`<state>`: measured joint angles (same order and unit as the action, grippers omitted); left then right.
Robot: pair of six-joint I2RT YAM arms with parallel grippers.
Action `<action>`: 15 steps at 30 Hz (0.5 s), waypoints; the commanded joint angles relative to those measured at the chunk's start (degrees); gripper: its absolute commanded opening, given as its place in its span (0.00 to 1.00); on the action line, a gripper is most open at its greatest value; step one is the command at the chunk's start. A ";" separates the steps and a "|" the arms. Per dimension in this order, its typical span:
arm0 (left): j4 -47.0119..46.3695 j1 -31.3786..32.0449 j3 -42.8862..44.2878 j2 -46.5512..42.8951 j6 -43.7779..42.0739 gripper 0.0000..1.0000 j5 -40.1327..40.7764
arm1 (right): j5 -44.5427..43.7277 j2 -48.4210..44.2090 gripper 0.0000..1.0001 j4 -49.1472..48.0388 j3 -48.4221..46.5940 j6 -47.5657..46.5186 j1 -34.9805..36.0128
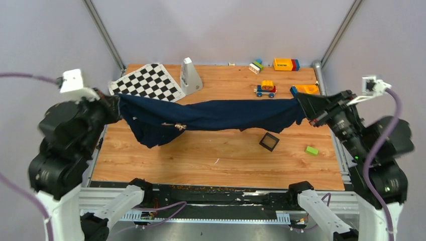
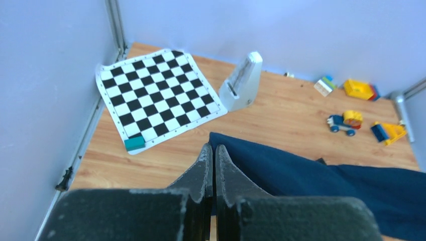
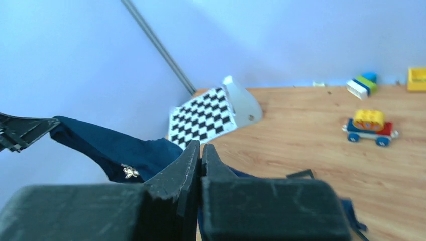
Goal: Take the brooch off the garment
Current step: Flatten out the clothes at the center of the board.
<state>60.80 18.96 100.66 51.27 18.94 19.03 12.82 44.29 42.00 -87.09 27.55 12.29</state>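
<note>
The dark navy garment (image 1: 226, 115) hangs stretched above the table between my two grippers, sagging at its left part. My left gripper (image 1: 118, 105) is shut on its left end, and the cloth (image 2: 301, 175) runs off to the right from the closed fingertips (image 2: 211, 146). My right gripper (image 1: 301, 103) is shut on the right end, its jaws pressed together (image 3: 201, 145) over the fabric (image 3: 110, 145). The brooch (image 1: 178, 125), small, pale and metallic, is pinned to the sagging left part. It also shows in the right wrist view as a little flower-like brooch (image 3: 130, 172).
A black-and-white chequered mat (image 1: 148, 82) lies at the back left with a teal block (image 2: 134, 143) on it. A white wedge-shaped object (image 1: 190, 75) stands beside it. A toy car (image 1: 265, 89), coloured bricks (image 1: 286, 64), a black square frame (image 1: 269, 141) and a green block (image 1: 312, 149) lie to the right.
</note>
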 commanded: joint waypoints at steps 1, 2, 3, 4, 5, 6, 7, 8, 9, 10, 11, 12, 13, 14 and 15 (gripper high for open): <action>4.38 -0.42 5.35 -4.52 0.94 0.00 2.78 | 4.86 -2.15 0.00 4.46 -2.28 2.38 -0.17; 5.18 -0.42 5.69 -4.80 0.91 0.00 2.82 | 5.25 -2.67 0.00 5.43 -1.85 2.91 -0.13; 5.41 -0.42 5.86 -4.65 0.70 0.00 3.27 | 5.79 -2.92 0.00 6.47 -1.52 3.30 -0.16; 5.75 -0.42 5.33 -3.75 0.46 0.00 3.55 | 5.39 -2.81 0.00 7.70 -1.22 3.61 -0.12; 6.11 -0.42 5.07 -1.79 -0.11 0.00 4.33 | 4.76 -2.33 0.00 8.80 -0.93 4.03 -0.17; 6.28 -0.42 4.72 -0.64 -0.30 0.00 4.69 | 3.06 -1.58 0.00 9.55 -0.46 4.35 -0.21; 6.07 -0.42 3.69 1.86 -0.39 0.00 5.34 | 1.92 -0.70 0.00 10.08 0.32 4.65 -0.20; 5.60 -0.42 2.11 3.07 -0.39 0.00 5.64 | 1.04 0.52 0.00 10.46 1.25 4.92 -0.25; 3.97 -0.42 1.22 5.08 -0.28 0.00 6.32 | 0.77 1.98 0.00 10.47 2.29 5.04 -0.20; 2.74 -0.46 -0.86 5.91 -0.21 0.00 6.74 | 0.61 3.60 0.00 10.35 3.33 5.29 -0.19; 0.18 -0.91 -1.94 7.50 0.05 0.00 7.35 | 0.19 5.95 0.00 9.78 5.18 5.66 -0.17; -1.26 -1.37 -3.84 8.35 0.27 0.00 7.17 | -0.43 7.65 0.00 9.09 6.79 5.93 -0.17; -4.01 -3.31 -4.84 10.37 0.80 0.00 4.95 | -2.06 9.26 0.00 7.95 8.58 6.42 -0.22; -5.42 -4.81 -7.01 11.50 1.22 0.00 2.63 | -4.54 10.72 0.00 6.50 10.63 7.26 -0.24; -8.76 -8.55 -8.26 14.46 2.18 0.00 -4.34 | -7.24 12.12 0.00 4.82 13.11 8.11 -0.39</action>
<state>61.65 16.99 97.32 58.63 19.22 23.66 13.69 50.43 49.30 -80.49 31.97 12.29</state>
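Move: Both hands hold the garment stretched in the air between them. The board's middle lies about 14 cm ahead of the left hand, 28 cm right and 43 cm below; the brooch, about level with that hand, is 16 cm right and some 12 cm lower. From the right hand the board's middle is about 15 cm ahead, 21 cm left and 45 cm below; the dark square frame lies 5 cm ahead, 2 cm left, equally low. Still pinching the garment, both hands draw back about 5 cm, then swing forward and down some 10 cm. ##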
